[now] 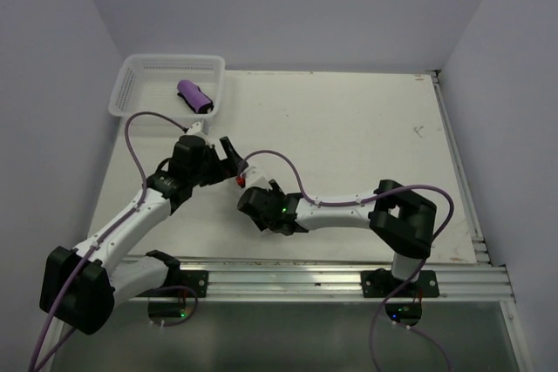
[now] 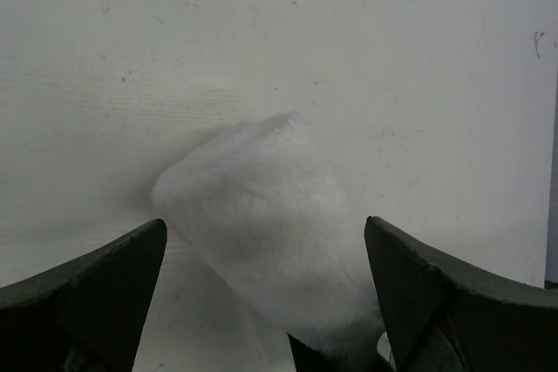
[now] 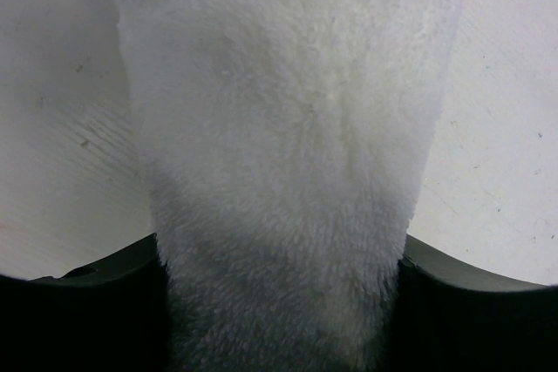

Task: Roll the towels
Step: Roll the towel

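The white towel [image 3: 288,128] is a thick fluffy roll running up the middle of the right wrist view. My right gripper [image 3: 279,246] is shut on its near end, both fingers pressed into the pile. In the left wrist view the same white towel [image 2: 261,224] lies on the table between the fingers of my left gripper [image 2: 266,224], which stands wide open and clear of it on both sides. From above, the left gripper [image 1: 225,152] and right gripper [image 1: 255,200] are close together mid-table; the white roll is hard to pick out there. The purple towel [image 1: 195,97] lies rolled in the basket.
The white mesh basket [image 1: 139,76] stands at the table's far left corner. Purple cables loop over both arms. An aluminium rail [image 1: 305,280] runs along the near edge, and walls close in the left and back.
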### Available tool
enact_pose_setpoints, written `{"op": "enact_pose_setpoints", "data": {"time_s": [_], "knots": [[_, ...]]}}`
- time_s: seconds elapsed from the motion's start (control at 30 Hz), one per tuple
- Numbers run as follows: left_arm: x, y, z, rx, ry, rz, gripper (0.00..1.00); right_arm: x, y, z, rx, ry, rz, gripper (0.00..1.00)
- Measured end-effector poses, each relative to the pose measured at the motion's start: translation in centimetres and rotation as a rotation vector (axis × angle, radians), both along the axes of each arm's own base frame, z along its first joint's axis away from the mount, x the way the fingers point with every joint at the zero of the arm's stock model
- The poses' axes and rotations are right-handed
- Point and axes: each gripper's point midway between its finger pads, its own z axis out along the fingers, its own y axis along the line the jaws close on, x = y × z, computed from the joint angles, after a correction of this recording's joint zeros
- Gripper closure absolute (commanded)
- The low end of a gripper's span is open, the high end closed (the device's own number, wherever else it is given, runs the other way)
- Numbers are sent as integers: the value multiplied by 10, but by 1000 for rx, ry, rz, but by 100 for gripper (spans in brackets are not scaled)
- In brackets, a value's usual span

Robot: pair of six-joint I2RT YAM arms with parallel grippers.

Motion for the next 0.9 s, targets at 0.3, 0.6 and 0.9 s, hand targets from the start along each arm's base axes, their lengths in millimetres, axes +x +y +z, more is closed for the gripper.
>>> {"op": "enact_pose_setpoints", "data": {"time_s": [0.3, 0.6, 0.9], "knots": [[3, -12, 0, -113, 20, 34, 0, 2, 8, 2, 60, -6, -38, 80], [-9, -11, -21, -187, 91, 98, 0, 5, 13, 0, 168, -43, -87, 66], [-18, -19, -43, -229, 178, 103, 0, 11, 21, 5, 236, -61, -109, 59]]}}
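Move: The white towel's free far end lies beneath the left gripper, about 10 cm below it, some 2 cm back and 2 cm to its right. The right gripper, already gripping the towel, is roughly 8 cm back, 8 cm right and 9 cm lower; the rolled purple towel lies around 19 cm ahead and 11 cm left. From the right gripper, that free end is about 6 cm ahead and 6 cm left, at about its height. Bring the left gripper, kept wide open, down about 4 cm onto the towel's free end: ease it right first, level, then sink and draw back a little while tipping the fingers steeper and rolling its left side down. With the right gripper keep hold of the towel and carry it about 2 cm left and slightly forward, rolling its left side up some 15 degrees. ##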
